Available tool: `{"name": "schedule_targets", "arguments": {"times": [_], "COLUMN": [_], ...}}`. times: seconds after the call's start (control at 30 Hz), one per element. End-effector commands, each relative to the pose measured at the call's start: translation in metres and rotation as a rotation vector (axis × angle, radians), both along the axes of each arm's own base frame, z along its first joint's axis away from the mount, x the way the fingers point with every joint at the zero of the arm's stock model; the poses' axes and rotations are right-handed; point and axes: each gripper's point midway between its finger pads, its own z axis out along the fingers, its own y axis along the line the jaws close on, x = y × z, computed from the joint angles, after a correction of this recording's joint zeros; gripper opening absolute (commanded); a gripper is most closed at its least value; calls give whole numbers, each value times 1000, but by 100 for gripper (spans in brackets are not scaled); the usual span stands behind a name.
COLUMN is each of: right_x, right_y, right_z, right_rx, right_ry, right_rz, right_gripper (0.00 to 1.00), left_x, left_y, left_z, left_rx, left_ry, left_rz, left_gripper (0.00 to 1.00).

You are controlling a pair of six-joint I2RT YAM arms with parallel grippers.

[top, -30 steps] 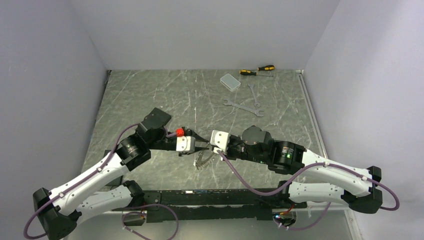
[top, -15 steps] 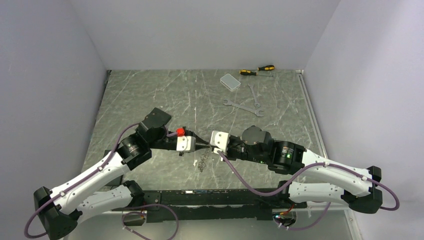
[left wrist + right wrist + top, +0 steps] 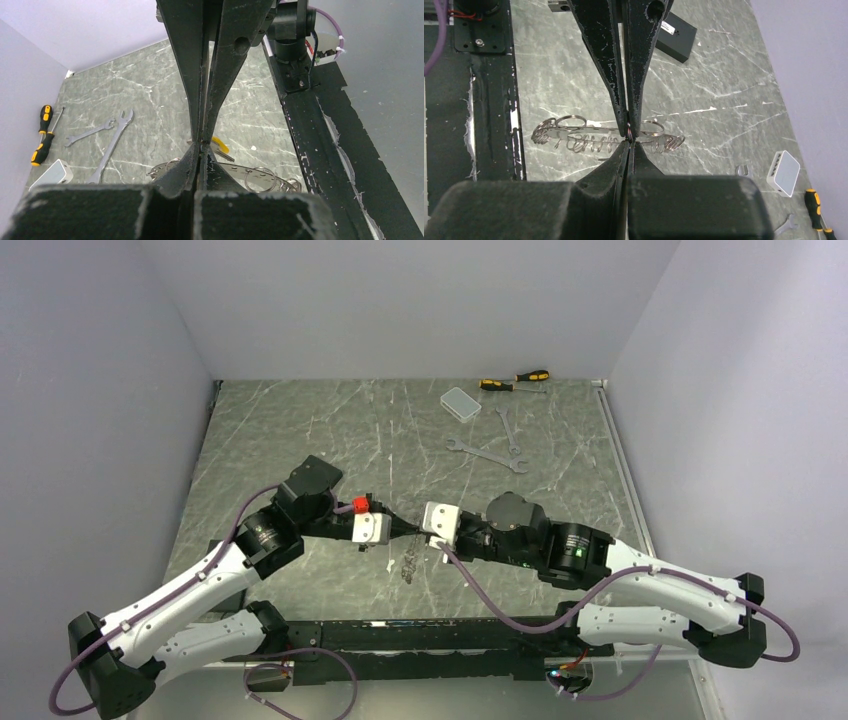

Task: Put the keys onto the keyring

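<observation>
My two grippers meet tip to tip above the near middle of the table, the left gripper (image 3: pixel 401 530) coming from the left and the right gripper (image 3: pixel 413 531) from the right. Both are shut on the keyring (image 3: pixel 407 565), a thin metal band strung with small silver wire coils and little rings that hangs below the tips. In the right wrist view the keyring (image 3: pixel 584 134) runs edge-on across my closed fingertips. In the left wrist view the keyring (image 3: pixel 270 175) sags under the fingers, and a key with a yellow head (image 3: pixel 220 146) sits just beyond the tips.
Two silver wrenches (image 3: pixel 487 454) lie at the back right. A white plastic box (image 3: pixel 461 403) and yellow-and-black screwdrivers (image 3: pixel 515 380) sit near the back wall. A black taped rail (image 3: pixel 430 635) runs along the near edge.
The left gripper has gone from open to shut at the right gripper's tips. The hanging keyring has swung slightly right. The right arm has hardly moved.
</observation>
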Motion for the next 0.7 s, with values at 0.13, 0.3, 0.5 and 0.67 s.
{"name": "schedule_targets", "arguments": {"times": [0.13,0.3,0.5,0.67], "right_x": [-4,-8,-12,-14], "right_y": [-1,-6,-14,-15], "right_z": [29,30,36,36], "right_rx": [161,224,295,317], "right_ry": [0,31,36,43], "right_rz": [-9,-17,-28,-24], "right_gripper": [12,36,38,37], "left_x": [-13,-14,-17,-19], "left_y": [-4,-3,-2,-2], "left_z": [35,43,46,52], "left_rx": [-111,-178,-230,-282], "left_ry": [-60,-52,-26,-5], "left_rz": [-77,-58,-52,-52], "left_gripper": [0,0,0,0]}}
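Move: The small wire loop at the top of the keyring sits right at both hands' meeting fingertips, straight on each hand point, with both grippers shut there. From the right hand, the flat metal keyring's middle hangs about 5 cm below and 2 cm back, level with it sideways; the yellow key is some 3 cm below and 1 cm back, also with no sideways offset. From the left hand, the loop is likewise at the pads. The right hand opens its fingers by about a third of their range, lets go at the small loop and backs away from the left fingertips, roughly 2 cm to the right with 1.5 cm each of rise and drawing back, while its down-slanting fingers tip up some 15 degrees towards level. The left hand stays shut on the loop and carries the keyring up about 1.5 cm and back 1 cm, its right-pointing fingertips tilting up nearly 10 degrees. ##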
